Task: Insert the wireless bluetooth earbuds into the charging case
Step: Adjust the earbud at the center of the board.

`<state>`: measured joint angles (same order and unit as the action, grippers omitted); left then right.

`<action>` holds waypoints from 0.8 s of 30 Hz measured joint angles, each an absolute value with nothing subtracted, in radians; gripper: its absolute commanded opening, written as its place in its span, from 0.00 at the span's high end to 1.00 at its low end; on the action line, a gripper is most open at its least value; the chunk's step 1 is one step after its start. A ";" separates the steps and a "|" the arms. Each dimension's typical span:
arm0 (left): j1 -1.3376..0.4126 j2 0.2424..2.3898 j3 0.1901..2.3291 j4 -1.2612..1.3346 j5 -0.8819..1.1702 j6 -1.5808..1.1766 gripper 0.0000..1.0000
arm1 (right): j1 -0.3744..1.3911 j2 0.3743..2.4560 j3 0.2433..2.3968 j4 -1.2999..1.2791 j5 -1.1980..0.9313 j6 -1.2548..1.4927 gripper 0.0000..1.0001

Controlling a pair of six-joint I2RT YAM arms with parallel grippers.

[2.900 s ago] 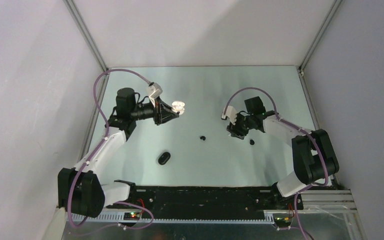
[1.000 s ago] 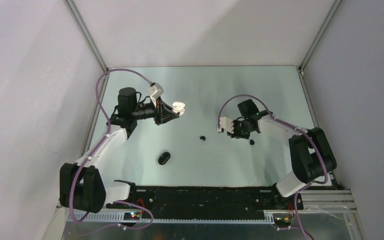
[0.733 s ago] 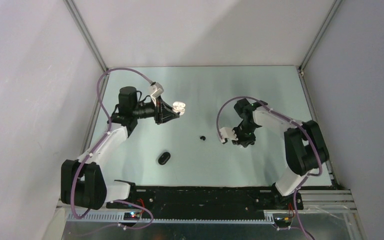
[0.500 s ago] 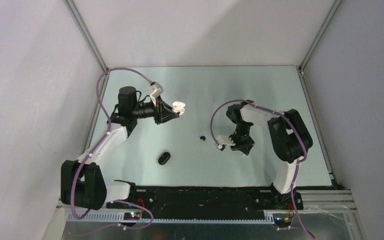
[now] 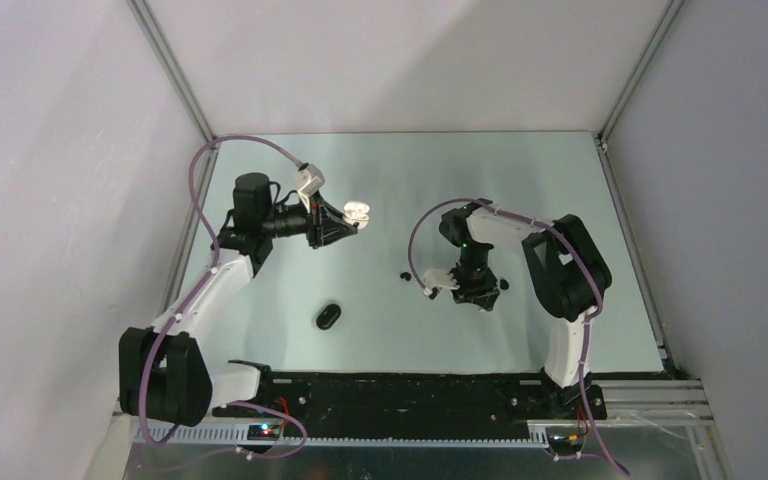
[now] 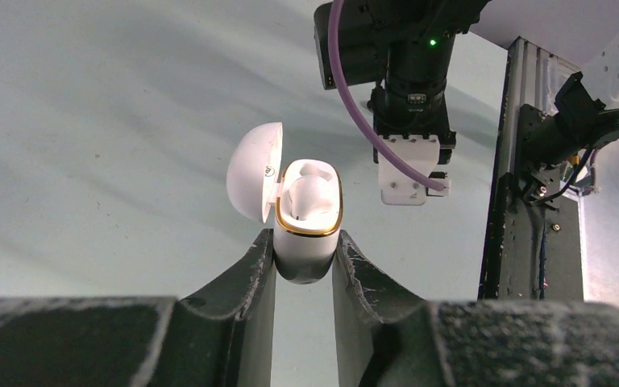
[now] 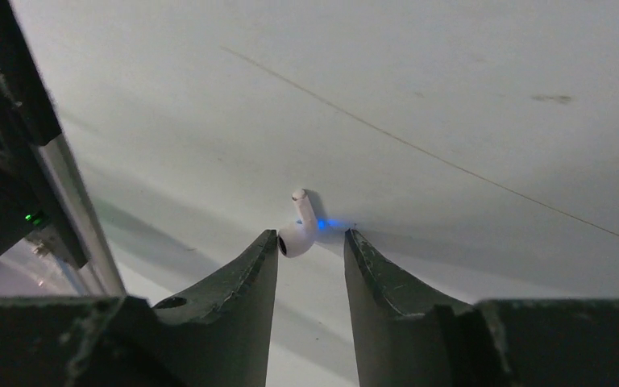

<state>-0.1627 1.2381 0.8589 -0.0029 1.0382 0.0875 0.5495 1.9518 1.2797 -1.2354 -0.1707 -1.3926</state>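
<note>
My left gripper [image 6: 305, 242] is shut on the base of the white charging case [image 6: 308, 219], holding it above the table with its lid swung open to the left; in the top view the case [image 5: 358, 212] is at back left of centre. A white form fills one well inside it. My right gripper [image 7: 310, 235] points down at the table, jaws apart. A white earbud [image 7: 298, 232] lies between its tips, touching the left finger and clear of the right one. In the top view the right gripper [image 5: 472, 298] hides it. Two black earbuds [image 5: 405, 275] [image 5: 504, 284] lie either side.
A closed black case [image 5: 327, 316] lies on the table [image 5: 400, 170] in front of the left arm. Metal frame posts and grey walls close in the table on three sides. The black base rail [image 5: 410, 390] runs along the near edge.
The right arm has swung from the right toward the centre and turned its gripper down onto the table. Its jaws have narrowed. The left arm and the case have stayed put.
</note>
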 measured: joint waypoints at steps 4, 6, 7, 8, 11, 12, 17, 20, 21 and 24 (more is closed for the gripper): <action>-0.162 1.238 0.859 -0.003 1.039 0.087 1.00 | 0.530 1.921 1.280 -1.164 -0.197 -1.359 0.57; -0.161 1.239 0.859 -0.003 1.039 0.087 1.00 | 0.514 1.899 1.281 -1.135 -0.213 -1.330 0.57; -0.161 1.240 0.859 -0.003 1.039 0.087 1.00 | 0.506 1.888 1.282 -1.126 -0.221 -1.312 0.57; -0.161 1.242 0.859 -0.003 1.039 0.087 1.00 | 0.494 1.871 1.282 -1.116 -0.233 -1.285 0.57; -0.161 1.246 0.859 -0.003 1.039 0.087 1.00 | 0.449 1.810 1.282 -1.098 -0.289 -1.182 0.58; -0.161 1.247 0.859 -0.003 1.039 0.087 1.00 | 0.428 1.784 1.280 -1.085 -0.312 -1.134 0.58; -0.161 1.260 0.861 -0.003 1.039 0.086 1.00 | 0.307 1.671 1.237 -0.982 -0.394 -0.943 0.65; -0.161 1.266 0.865 -0.004 1.039 0.083 1.00 | 0.274 1.644 1.188 -0.918 -0.405 -0.863 0.65; -0.160 1.267 0.868 -0.004 1.039 0.080 1.00 | 0.272 1.630 1.151 -0.884 -0.405 -0.836 0.64; -0.160 1.267 0.878 -0.008 1.036 0.080 1.00 | 0.271 1.578 1.052 -0.817 -0.390 -0.764 0.61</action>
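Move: The white earbud lies on the board practically between the right hand's open fingertips, about 1 cm to the left of the hand point and 1 cm below it. A black earbud is roughly 4 cm ahead and 5 cm to the right of this hand, and a black pair about 6 cm ahead and 17 cm to the left. From the left hand the white earbud is some 28 cm to the right, 6 cm back and 22 cm below. The white earbud is left on the board as the right hand, fingers already open and staying so, moves off it: first low and forward with a little left, then up, to about 6 cm out and 6 cm higher. Meanwhile the hand turns some 50 degrees clockwise, then eases back and down by about 2 cm each, above the black earbud's side of the white one. ##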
